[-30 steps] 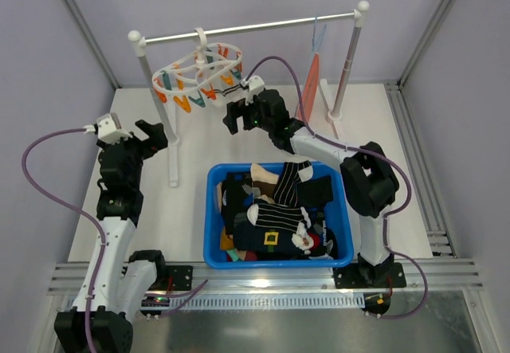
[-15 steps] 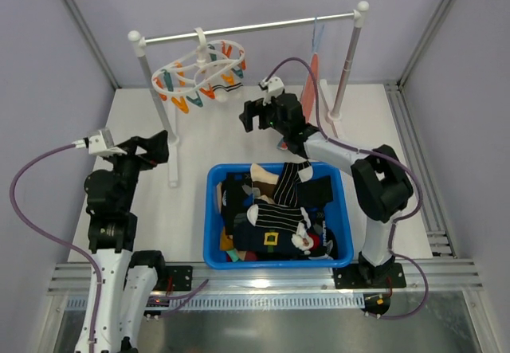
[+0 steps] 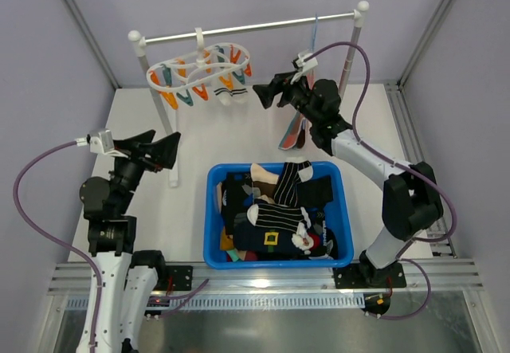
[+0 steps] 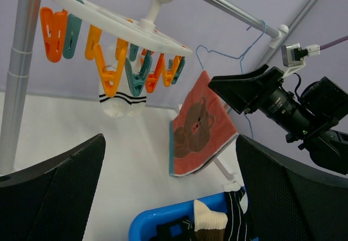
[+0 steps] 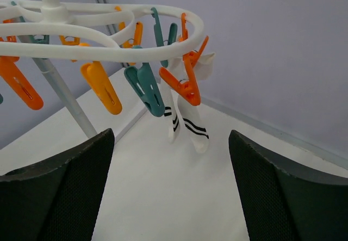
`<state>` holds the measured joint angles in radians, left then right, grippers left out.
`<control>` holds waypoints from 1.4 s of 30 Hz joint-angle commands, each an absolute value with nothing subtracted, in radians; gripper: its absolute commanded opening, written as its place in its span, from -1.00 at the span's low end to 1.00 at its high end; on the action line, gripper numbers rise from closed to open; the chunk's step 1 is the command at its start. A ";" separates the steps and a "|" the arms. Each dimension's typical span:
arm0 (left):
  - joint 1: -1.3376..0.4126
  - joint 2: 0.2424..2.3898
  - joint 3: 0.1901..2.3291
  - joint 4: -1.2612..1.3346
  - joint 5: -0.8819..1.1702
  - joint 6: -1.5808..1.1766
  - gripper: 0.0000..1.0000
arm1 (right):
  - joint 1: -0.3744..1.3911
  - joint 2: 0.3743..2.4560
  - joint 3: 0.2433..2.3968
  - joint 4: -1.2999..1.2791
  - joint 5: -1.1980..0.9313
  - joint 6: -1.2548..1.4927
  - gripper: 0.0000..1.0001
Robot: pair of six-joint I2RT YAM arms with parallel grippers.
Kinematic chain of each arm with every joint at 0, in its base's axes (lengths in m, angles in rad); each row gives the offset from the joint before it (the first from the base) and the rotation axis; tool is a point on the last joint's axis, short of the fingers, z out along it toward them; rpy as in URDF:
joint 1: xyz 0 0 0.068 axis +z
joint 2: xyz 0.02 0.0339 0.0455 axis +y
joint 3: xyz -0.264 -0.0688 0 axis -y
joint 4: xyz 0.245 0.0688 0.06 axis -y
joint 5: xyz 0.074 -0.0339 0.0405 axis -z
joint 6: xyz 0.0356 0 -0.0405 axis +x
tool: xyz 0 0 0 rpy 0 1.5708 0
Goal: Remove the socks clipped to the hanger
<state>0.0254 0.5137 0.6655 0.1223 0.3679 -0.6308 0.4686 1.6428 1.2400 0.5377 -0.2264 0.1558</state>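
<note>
The white oval hanger (image 3: 199,70) hangs by its hook from the rack rail, with orange and teal pegs dangling. A pair of white socks (image 3: 227,94) with black stripes is clipped at its right end, and I also see these socks (image 5: 187,122) in the right wrist view and one sock (image 4: 122,104) in the left wrist view. My right gripper (image 3: 267,94) is open just right of the hanger, apart from it and facing it; in its own view the right gripper (image 5: 171,137) holds nothing. My left gripper (image 3: 159,150) is open low on the left, the left gripper (image 4: 169,148) tilted up toward the hanger.
A blue bin (image 3: 213,209) full of mixed socks sits centre front. An orange bear-print cloth (image 3: 291,134) on a pale-blue wire hanger (image 4: 255,34) hangs beside the right arm. The rack's left post (image 3: 159,114) stands near my left gripper and the hanger.
My right gripper drew back from the hanger, up and to the right, its jaws a little narrower. The hanger stayed in about the same place. My left gripper tilted up toward it.
</note>
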 commanded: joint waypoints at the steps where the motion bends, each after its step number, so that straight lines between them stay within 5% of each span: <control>1: 0.023 0.535 0.666 0.173 0.411 -0.657 0.99 | 0.474 1.727 1.353 0.551 -0.305 0.189 0.68; 23: 0.023 0.572 0.617 0.253 0.411 -0.666 0.99 | 0.471 2.015 1.653 0.661 -0.417 0.186 0.59; 32: 0.023 0.577 0.611 0.258 0.411 -0.664 0.99 | 0.491 2.151 1.884 0.528 -0.508 0.186 -0.04; 36: 0.021 0.575 0.609 0.259 0.413 -0.664 0.99 | 0.497 2.132 1.841 0.552 -0.525 0.172 -0.49; 42: 0.023 0.578 0.607 0.262 0.413 -0.663 0.99 | 0.499 2.054 1.709 0.629 -0.496 0.166 -0.66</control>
<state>0.0254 0.5823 0.6117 0.2211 0.3897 -0.6540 0.4973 2.1407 1.7729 0.5632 -0.4995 0.1825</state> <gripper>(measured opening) 0.994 0.184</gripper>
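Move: The right hand, open and empty, has the teal clip on the hanger's near right rim about 10 cm to its left and 6 cm ahead, roughly level. An orange clip hangs some 9 cm ahead and 7 cm left of the hand; the white striped socks hang beyond, about 16 cm ahead, 11 cm left and 6 cm lower. From the left hand the teal clip is some 26 cm ahead and 13 cm right, just below. The right hand reaches left and forward to the teal clip, dipping about 5 cm and climbing back as it goes, for some 10 cm left and 6 cm forward overall, while it swings about 15 degrees counter-clockwise. Over the second half the fingers close from wide open to nearly shut, pinching one leg of the teal clip between their tips, and the hand sinks a little and draws back about 2 cm as they finish; the open left hand only eases some 2 cm forward and down. ##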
